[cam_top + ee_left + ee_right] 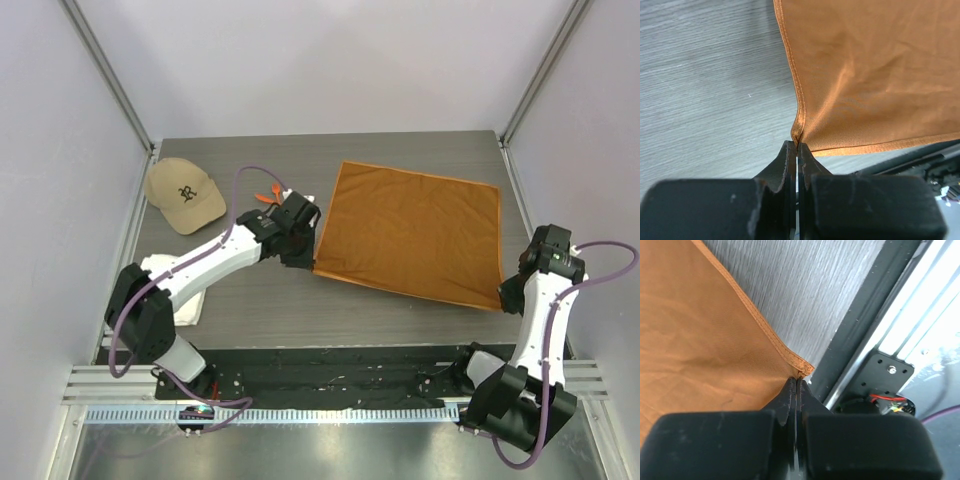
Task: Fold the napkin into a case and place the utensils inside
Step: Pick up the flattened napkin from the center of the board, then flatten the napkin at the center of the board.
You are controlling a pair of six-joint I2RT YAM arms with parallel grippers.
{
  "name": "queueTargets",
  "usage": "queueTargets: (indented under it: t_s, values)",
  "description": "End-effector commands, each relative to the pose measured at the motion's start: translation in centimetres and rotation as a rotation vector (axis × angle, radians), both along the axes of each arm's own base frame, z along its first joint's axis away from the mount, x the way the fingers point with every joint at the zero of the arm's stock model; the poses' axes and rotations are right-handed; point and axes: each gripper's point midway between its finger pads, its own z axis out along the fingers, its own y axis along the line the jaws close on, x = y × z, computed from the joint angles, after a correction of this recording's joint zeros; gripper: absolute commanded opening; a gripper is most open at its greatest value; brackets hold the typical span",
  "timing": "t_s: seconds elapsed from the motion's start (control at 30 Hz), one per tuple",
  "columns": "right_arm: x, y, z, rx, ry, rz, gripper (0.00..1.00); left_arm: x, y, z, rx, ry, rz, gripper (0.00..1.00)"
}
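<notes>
The rust-orange napkin [412,230] is spread open over the dark table, its near edge lifted off it. My left gripper [305,262] is shut on its near-left corner; in the left wrist view the cloth [865,75] puckers where the closed jaws [797,145] pinch it. At the near-right corner my right gripper [510,295] is shut on the hem, and the right wrist view shows the napkin [695,340] held at the fingertips [797,380]. Just past the left arm's wrist, the bright-orange utensils [270,196] show only partly. No folded case is in view.
A tan cap [184,195] sits at the far left of the table. A white towel [190,300] lies under the left arm near the left edge. The table's black front rail [330,365] runs along the near side, close to both held corners.
</notes>
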Motion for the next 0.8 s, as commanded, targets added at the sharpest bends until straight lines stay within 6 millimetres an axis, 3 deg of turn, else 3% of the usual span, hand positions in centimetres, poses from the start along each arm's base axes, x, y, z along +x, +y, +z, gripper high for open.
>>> queueTargets:
  t_s: [0.0,0.07,0.2,0.3,0.47,0.5,0.53,0.6,0.63,0.67,0.7,0.77]
  values:
    - [-0.8,-0.2,2.4,-0.047,-0.005,0.042,0.01,-1.2,0.1,2.3,-0.041,-0.042,-0.044,0.00]
    - [-1.0,-0.2,3.4,-0.058,-0.014,0.061,0.01,-1.6,0.1,2.7,-0.052,-0.051,-0.048,0.00]
    - [-0.4,-0.1,6.7,-0.094,-0.094,0.104,0.01,-1.8,0.2,5.8,-0.095,-0.121,-0.067,0.00]
    - [0.1,-0.2,10.5,-0.145,-0.180,0.137,0.01,-1.5,0.2,10.7,-0.164,-0.222,-0.078,0.00]
    - [0.0,-0.1,20.0,-0.286,-0.373,0.178,0.01,-1.5,0.5,18.8,-0.273,-0.396,-0.110,0.00]
    - [0.0,0.1,21.5,-0.308,-0.414,0.192,0.01,-1.4,0.6,21.3,-0.308,-0.450,-0.112,0.00]
    - [-0.3,0.5,24.9,-0.364,-0.500,0.206,0.01,-1.4,0.8,22.8,-0.320,-0.492,-0.120,0.00]
    - [-0.8,0.6,28.0,-0.415,-0.562,0.212,0.01,-1.8,1.4,27.4,-0.400,-0.611,-0.114,0.00]
    - [-1.6,1.2,30.9,-0.468,-0.636,0.227,0.01,-2.0,1.7,29.2,-0.424,-0.659,-0.121,0.00]
    - [-1.8,1.5,32.2,-0.488,-0.677,0.236,0.01,-2.2,2.0,31.0,-0.452,-0.700,-0.124,0.00]
    - [-2.1,1.9,33.5,-0.510,-0.716,0.243,0.01,-2.8,2.3,33.9,-0.496,-0.755,-0.132,0.00]
    - [-3.0,2.7,35.9,-0.550,-0.802,0.251,0.01,-3.3,2.4,36.6,-0.533,-0.796,-0.149,0.00]
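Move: Pinched in both hands by its near corners, about 10 cm above the board, the napkin slopes away to a far edge that still lies flat. Its middle is roughly 12 cm ahead and 20 cm right of the left hand, and some 24 cm ahead and 14 cm left of the right, 7 cm lower than both. From the left hand, the orange utensils lie about 25 cm ahead and 13 cm left, the cap 26 cm ahead and 33 cm left, both 10 cm below. Lifting together, gently at first and then fast, both arms carry the napkin's near corners steeply up from the board, the left by about 30 cm and the right by about 35 cm. The closed fingers keep their pinch while both wrists tip so that the fingertips swing forward and to the right, the right wrist more; neither hand gains ground forward, and the left ends slightly farther back. ##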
